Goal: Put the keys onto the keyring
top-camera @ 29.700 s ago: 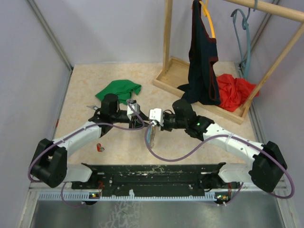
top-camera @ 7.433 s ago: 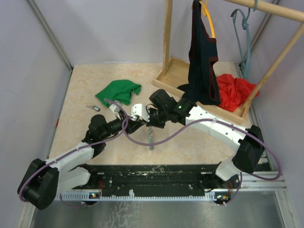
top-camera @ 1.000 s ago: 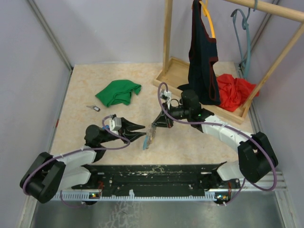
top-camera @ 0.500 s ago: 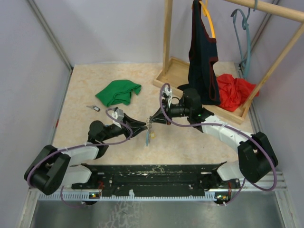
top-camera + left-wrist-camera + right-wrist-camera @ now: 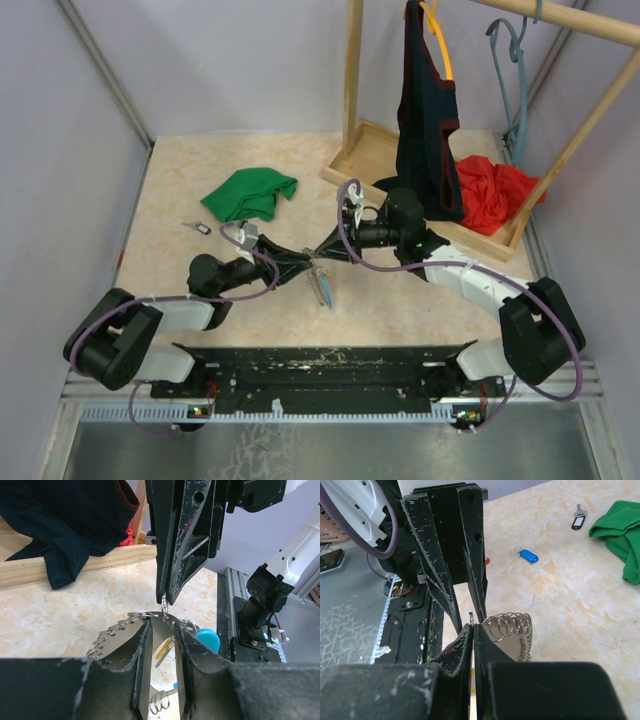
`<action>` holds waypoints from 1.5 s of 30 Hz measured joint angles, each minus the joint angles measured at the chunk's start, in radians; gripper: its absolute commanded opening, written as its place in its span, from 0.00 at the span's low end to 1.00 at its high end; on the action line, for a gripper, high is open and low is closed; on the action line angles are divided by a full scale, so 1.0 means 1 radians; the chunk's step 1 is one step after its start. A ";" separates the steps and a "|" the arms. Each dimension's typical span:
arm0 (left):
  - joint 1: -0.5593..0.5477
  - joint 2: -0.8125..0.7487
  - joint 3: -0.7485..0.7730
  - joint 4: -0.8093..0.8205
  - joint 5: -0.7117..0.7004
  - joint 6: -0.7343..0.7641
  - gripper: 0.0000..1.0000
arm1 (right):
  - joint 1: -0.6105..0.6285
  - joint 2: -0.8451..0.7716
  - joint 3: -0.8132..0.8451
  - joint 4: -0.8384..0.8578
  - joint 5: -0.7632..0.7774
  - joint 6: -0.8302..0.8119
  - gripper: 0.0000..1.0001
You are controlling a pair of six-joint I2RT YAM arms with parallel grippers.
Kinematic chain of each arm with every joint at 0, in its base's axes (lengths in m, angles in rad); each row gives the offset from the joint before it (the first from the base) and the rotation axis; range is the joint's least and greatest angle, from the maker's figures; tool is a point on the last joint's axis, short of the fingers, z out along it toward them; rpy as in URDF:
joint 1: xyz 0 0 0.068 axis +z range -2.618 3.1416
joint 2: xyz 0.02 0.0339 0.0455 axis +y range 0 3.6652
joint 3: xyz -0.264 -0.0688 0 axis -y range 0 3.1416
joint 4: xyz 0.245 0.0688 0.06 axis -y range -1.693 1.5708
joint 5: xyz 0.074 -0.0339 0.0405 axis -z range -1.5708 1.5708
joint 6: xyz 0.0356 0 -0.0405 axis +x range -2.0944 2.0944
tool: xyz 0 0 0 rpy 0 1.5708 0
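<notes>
The keyring [image 5: 323, 285] hangs over the table's middle, a loop of silvery rings [image 5: 512, 625] with a pale band. My right gripper [image 5: 473, 626] is shut on a small ring at its top [image 5: 164, 600]. Facing it is my left gripper [image 5: 163, 630], fingertips at the loop's top. Its jaws stand a narrow gap apart, and the table shows through. I cannot tell whether the pads touch the metal. A blue key head [image 5: 207, 637] and a yellow one [image 5: 164, 650] hang just beyond the left fingers. On the table lie another blue key [image 5: 527, 556] and a black-tagged key [image 5: 197, 228].
A green cloth [image 5: 250, 193] lies at the back left. A wooden rack base [image 5: 360, 170] at the back right carries a dark garment [image 5: 425, 130] and red cloth [image 5: 490, 190]. The black rail [image 5: 320, 365] runs along the near edge.
My left gripper has slid right up to the keyring and narrowed its jaws. The keyring has swung a little under the right gripper, which stays shut on it.
</notes>
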 measured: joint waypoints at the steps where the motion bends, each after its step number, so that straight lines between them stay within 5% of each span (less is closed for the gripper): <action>1: 0.000 0.006 0.000 0.010 0.000 -0.006 0.29 | 0.001 0.000 0.000 0.003 0.000 0.000 0.00; 8: 0.002 0.039 0.000 0.065 0.006 -0.040 0.28 | 0.010 0.000 -0.002 0.014 -0.007 0.000 0.00; 15: 0.003 0.049 0.001 0.083 0.010 -0.052 0.01 | 0.018 0.000 -0.021 0.028 -0.008 -0.004 0.00; 23: 0.005 0.027 0.005 0.030 0.034 -0.026 0.00 | 0.019 0.000 -0.026 -0.002 -0.008 -0.054 0.06; 27: 0.005 -0.055 0.039 -0.170 0.045 0.060 0.00 | 0.021 -0.015 -0.020 -0.104 0.009 -0.132 0.16; 35: -0.015 -0.262 0.274 -0.826 -0.034 0.343 0.00 | 0.021 -0.079 0.009 -0.284 0.070 -0.287 0.23; 45: -0.063 -0.200 0.704 -1.657 -0.206 0.698 0.00 | 0.024 -0.101 0.013 -0.241 0.137 -0.423 0.23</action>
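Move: The keyring's wire loop, still pinched in the right fingertips, stands between the left hand's partly open fingers, roughly 1 cm to the left hand's right and 1 cm to the right hand's left. The keyring's grey plate hangs some 6 cm below, about 2 cm right of the left hand. On the table about 18 cm below the left hand, the blue tag is about 16 cm ahead and 19 cm left, the red tag about 5 cm ahead and 22 cm left. The keyring's wire loop is pinched by the closing left fingers while the right still holds it, then the right fingers open and draw off a couple of centimetres to the right, dipping, then easing forward and up as the hand rolls. The left hand carries the keyring forward and up about 5 cm, tipping its fingers down by some 35 degrees. ##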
